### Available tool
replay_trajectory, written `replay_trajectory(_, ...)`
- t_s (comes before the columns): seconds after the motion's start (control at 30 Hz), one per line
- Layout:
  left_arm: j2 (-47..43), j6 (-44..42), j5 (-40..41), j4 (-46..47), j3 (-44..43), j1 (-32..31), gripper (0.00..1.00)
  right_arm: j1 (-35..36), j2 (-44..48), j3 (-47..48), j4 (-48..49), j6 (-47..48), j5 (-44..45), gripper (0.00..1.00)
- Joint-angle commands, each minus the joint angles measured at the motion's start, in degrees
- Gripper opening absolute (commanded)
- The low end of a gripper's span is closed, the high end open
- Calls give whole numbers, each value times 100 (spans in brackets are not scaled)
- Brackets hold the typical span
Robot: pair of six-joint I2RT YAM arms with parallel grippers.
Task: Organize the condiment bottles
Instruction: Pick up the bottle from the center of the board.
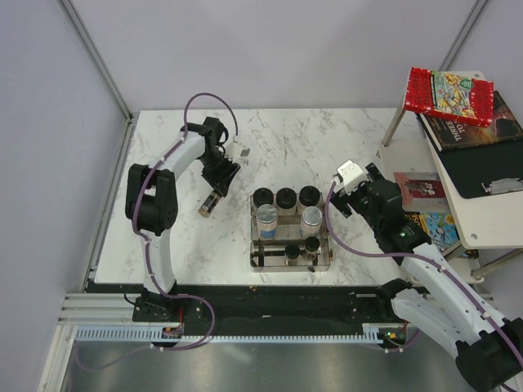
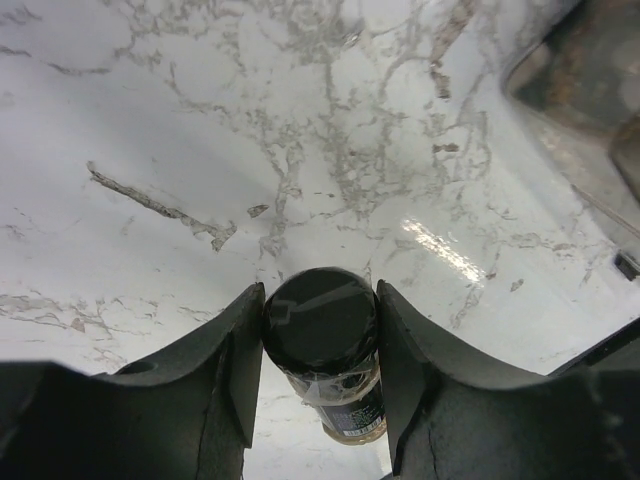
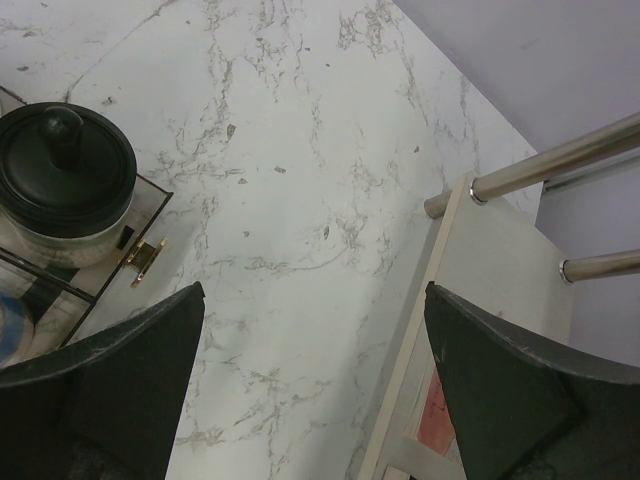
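Note:
A slim brown spice bottle [image 2: 352, 408] with a dark cap is pinched at the cap between my left gripper's [image 2: 320, 300] fingers. From above, that bottle [image 1: 210, 204] leans tilted left of the clear rack [image 1: 291, 265], under my left gripper [image 1: 217, 190]. In the rack, three black-lidded jars [image 1: 286, 197] fill the back row. Two silver-capped bottles [image 1: 267, 216] stand in the middle and two slim dark-capped bottles [image 1: 311, 243] at the front. My right gripper [image 1: 341, 198] hangs open right of the rack, its jaws [image 3: 315, 330] wide over bare marble beside one jar [image 3: 65, 170].
A low side table [image 1: 490, 212] with books and a red box [image 1: 448, 94] stands off the right edge, its metal legs [image 3: 545, 165] close to my right gripper. A magazine [image 1: 421, 186] lies below it. The marble top ends at a wall rail on the left.

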State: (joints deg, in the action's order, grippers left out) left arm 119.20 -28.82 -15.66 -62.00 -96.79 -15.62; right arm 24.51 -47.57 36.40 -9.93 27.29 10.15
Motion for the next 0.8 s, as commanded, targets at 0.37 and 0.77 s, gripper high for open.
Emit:
replay_trajectory(0.37, -2400, -686, -2491, 750, 20, -47, 4, -8, 142, 253, 36, -337, -477, 98)
replay_trajectory(0.77, -3552, -968, -4971, 751, -261, -47, 2, -8, -980, 2905, -554, -1462, -4695, 98)
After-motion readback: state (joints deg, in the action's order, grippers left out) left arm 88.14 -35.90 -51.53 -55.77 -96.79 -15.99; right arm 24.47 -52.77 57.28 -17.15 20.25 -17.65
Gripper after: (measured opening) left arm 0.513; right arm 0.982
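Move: The left hand already holds the bottle by its black cap, the body slanting some 4 cm below the fingers. The rack's empty near-left slot lies about 12 cm right and 20 cm back of it; the canister is 13 cm right, 11 cm back, and the back-left jar 12 cm right, 5 cm back. From the raised right hand the bottle is roughly 38 cm left, 4 cm ahead and 17 cm lower; the back-right jar is 10 cm left, about level fore and aft. Fast and mostly straight up, some 25 cm, the left hand carries the bottle clear of the board, drifting right and late a little back, its fingers swinging from downward to point rightward with an unchanged grip on the cap. Late on, the right hand, wide open, rises about 11 cm and sweeps left towards the bottle, turning counter-clockwise. ##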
